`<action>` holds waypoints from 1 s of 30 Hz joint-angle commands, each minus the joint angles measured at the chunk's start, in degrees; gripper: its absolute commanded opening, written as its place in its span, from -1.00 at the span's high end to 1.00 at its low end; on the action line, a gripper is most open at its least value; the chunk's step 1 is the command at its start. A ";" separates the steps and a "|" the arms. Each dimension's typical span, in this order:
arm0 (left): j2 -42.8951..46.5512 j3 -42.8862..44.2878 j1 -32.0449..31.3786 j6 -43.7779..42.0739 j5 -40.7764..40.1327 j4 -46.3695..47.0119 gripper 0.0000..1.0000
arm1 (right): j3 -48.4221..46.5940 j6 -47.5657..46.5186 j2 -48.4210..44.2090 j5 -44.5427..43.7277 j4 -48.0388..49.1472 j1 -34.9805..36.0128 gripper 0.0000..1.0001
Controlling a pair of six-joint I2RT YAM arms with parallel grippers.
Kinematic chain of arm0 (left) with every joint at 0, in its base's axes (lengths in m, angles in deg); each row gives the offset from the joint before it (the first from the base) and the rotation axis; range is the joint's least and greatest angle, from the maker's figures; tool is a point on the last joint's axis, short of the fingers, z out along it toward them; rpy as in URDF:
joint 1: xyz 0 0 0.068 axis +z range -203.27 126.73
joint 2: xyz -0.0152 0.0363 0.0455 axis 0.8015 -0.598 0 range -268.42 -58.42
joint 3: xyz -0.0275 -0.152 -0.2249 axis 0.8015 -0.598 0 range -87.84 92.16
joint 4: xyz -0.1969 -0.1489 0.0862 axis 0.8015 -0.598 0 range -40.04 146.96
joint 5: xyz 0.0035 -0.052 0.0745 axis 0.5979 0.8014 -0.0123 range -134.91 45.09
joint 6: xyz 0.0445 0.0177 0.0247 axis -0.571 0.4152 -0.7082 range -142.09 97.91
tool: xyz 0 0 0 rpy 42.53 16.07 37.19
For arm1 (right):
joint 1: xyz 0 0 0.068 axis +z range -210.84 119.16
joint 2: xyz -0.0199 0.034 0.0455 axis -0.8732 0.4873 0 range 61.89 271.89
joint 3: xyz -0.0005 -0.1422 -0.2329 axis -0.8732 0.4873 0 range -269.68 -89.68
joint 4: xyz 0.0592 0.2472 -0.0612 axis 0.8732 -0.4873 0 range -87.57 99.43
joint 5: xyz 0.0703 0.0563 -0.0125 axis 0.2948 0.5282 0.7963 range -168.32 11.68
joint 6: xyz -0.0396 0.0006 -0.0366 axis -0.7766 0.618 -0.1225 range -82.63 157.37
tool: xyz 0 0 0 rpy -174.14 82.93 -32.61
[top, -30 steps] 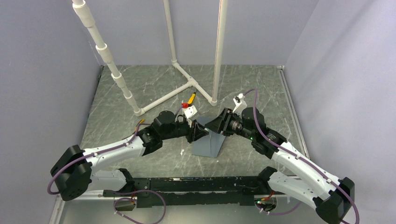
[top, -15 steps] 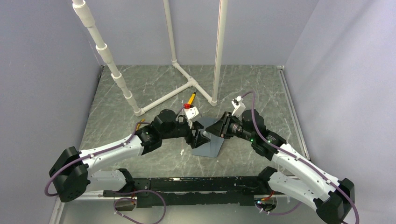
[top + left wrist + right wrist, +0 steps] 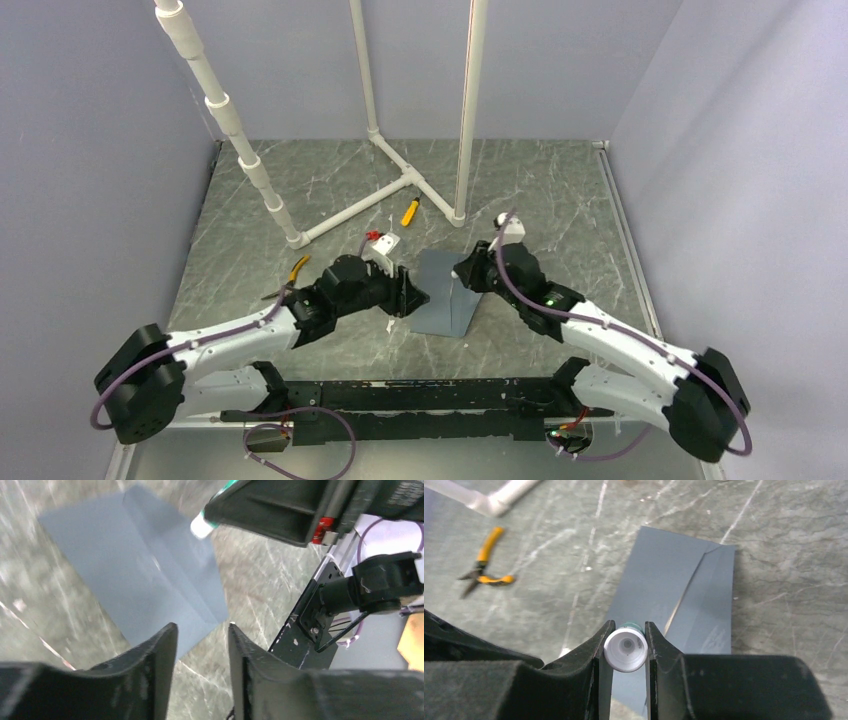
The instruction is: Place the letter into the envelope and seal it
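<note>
The slate blue-grey envelope lies flat on the marble table, with a diagonal flap crease showing in the right wrist view. My right gripper is shut on a small green tube with a white end and holds it low over the envelope's upper right part. My left gripper is open and empty, just off the envelope's left edge. In its own view the fingertips hover at the envelope's near corner. The letter is out of view.
A white pipe frame stands on the table behind the envelope. A yellow-handled tool lies near its base. Orange-handled pliers lie just behind my left arm. Grey walls close in both sides.
Both grippers were together above the envelope. My left gripper has drawn back to the left and down, jaws parted and empty. My right gripper has dropped lower over the envelope with the tube.
</note>
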 commanded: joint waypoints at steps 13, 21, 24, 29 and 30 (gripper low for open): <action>-22.11 2.16 -0.08 18.14 -0.92 4.88 0.95 | -1.84 -4.34 23.49 -22.61 11.21 12.08 1.00; -23.33 5.18 -0.04 15.34 -2.66 -2.33 0.95 | -2.08 -5.99 26.55 -25.41 14.51 15.42 1.00; -25.44 6.25 -0.02 15.71 -3.25 -4.60 0.95 | -3.43 -6.75 25.16 -27.86 12.45 16.92 1.00; -27.86 7.48 -0.04 17.30 -5.21 -8.34 0.95 | -3.98 -7.06 22.06 -29.36 10.91 18.34 1.00; -28.14 7.45 0.00 17.78 -5.21 -8.63 0.95 | -3.93 -7.03 22.01 -29.34 11.09 18.34 1.00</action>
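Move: Beneath both hands lies the envelope, its middle about 7 cm ahead of the empty left hand, 5 cm to its right and 12 cm below. From the right hand the envelope's middle is about 2 cm ahead, 2 cm left and 12 cm down. The glue stick in the right fingers is some 6 cm ahead and 5 cm right of the left hand, level in height; a white scrap lies 7 cm to that hand's left, level with it fore and aft, 13 cm below. Dropping some 12 cm almost straight down, the left hand shuts its half-open fingers, tips them about 25 degrees further down and comes to press the closed tips on the envelope's near-left part. The right hand keeps its grip on the glue stick and sinks about 10 cm towards the flap crease, wrist rolling some 25 degrees, then drifts left and rises 2 cm. ##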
